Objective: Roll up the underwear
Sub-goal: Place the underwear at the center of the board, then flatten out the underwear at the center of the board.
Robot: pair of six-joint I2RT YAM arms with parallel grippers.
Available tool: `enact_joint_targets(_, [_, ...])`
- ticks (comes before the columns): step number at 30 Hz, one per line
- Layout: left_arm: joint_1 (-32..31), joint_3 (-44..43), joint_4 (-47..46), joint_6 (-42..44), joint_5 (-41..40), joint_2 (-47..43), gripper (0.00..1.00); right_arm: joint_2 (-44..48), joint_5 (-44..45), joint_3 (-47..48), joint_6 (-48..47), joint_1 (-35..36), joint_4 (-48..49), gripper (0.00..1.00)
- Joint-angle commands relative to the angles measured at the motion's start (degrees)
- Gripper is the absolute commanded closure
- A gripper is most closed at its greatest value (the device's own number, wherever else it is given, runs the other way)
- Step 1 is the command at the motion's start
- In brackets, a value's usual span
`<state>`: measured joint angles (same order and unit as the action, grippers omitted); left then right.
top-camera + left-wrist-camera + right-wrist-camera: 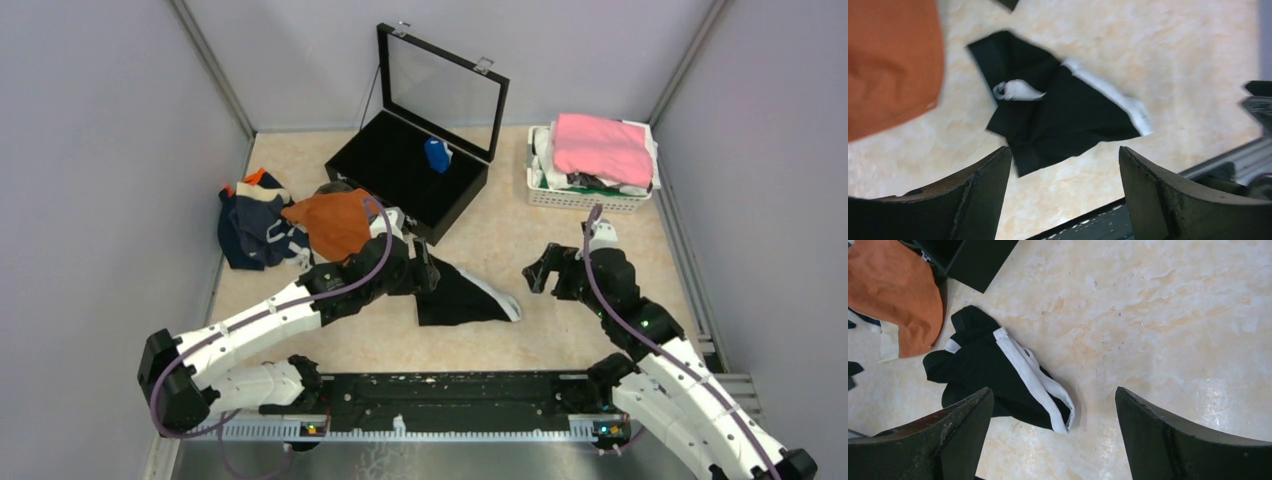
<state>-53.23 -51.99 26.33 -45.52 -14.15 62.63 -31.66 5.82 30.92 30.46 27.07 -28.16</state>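
A black pair of underwear (462,295) with a white waistband lies crumpled and flat on the table's middle. It also shows in the left wrist view (1063,117) and the right wrist view (980,372). My left gripper (424,270) hovers at its left edge, open (1064,150), with nothing between the fingers. My right gripper (541,270) hangs open (1053,390) just right of the waistband, clear of the cloth. A rust-orange pair (335,222) and a navy heap (250,228) lie to the left. A blue roll (437,155) sits inside the black box (455,210).
The black box stands at the back centre with its glass lid (445,85) raised. A white basket (585,200) holding a pink folded cloth (600,147) is at the back right. Grey walls enclose the table on three sides. A black rail (450,400) runs along the near edge.
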Motion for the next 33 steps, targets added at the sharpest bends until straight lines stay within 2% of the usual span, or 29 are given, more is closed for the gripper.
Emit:
enact_joint_targets(1, [0.1,7.0,2.5,-11.6,-5.0,-1.8,0.16,-3.2,-4.9,1.7,-0.6,-0.5,4.7,0.1])
enact_joint_targets(8, [0.3,10.9,-1.1,-15.1,-7.0,1.9,0.17,-6.7,-8.9,1.6,-1.6,-0.5,6.1,0.11])
enact_joint_targets(19, [1.5,12.6,-9.0,-17.9,-6.5,10.2,0.27,-5.7,-9.2,0.9,-1.5,-0.5,5.8,0.11])
enact_joint_targets(26, [2.5,11.9,-10.7,-15.1,-10.1,13.7,0.63,-5.1,-9.0,1.1,-1.9,-0.5,5.2,0.11])
enact_joint_targets(33, [3.7,7.4,-9.9,-6.4,-11.9,13.9,1.0,-2.9,-7.7,1.1,-2.0,-0.5,3.7,0.1])
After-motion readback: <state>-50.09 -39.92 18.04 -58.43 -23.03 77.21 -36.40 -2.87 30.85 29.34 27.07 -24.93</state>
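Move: The black underwear lies crumpled on the table nearly beneath my open left hand, its middle some 15 cm below, 3 cm to the right and about 1 cm back. From that hand the orange garment is about 10 cm ahead and 18 cm to the left, and the black box stands roughly 21 cm ahead and 6 cm left. From my right hand the underwear's middle is about 11 cm left, 2 cm back and 12 cm below. I drop my left hand about 13 cm onto the left edge of the underwear, fast at first while swinging some 4 cm left, then slower and easing forward; it turns about 20 degrees counter-clockwise. Near the bottom I close the wide-open fingers and pinch a raised fold there. My right hand, still open, drifts about 3 cm left towards the underwear and stops clear of it. ##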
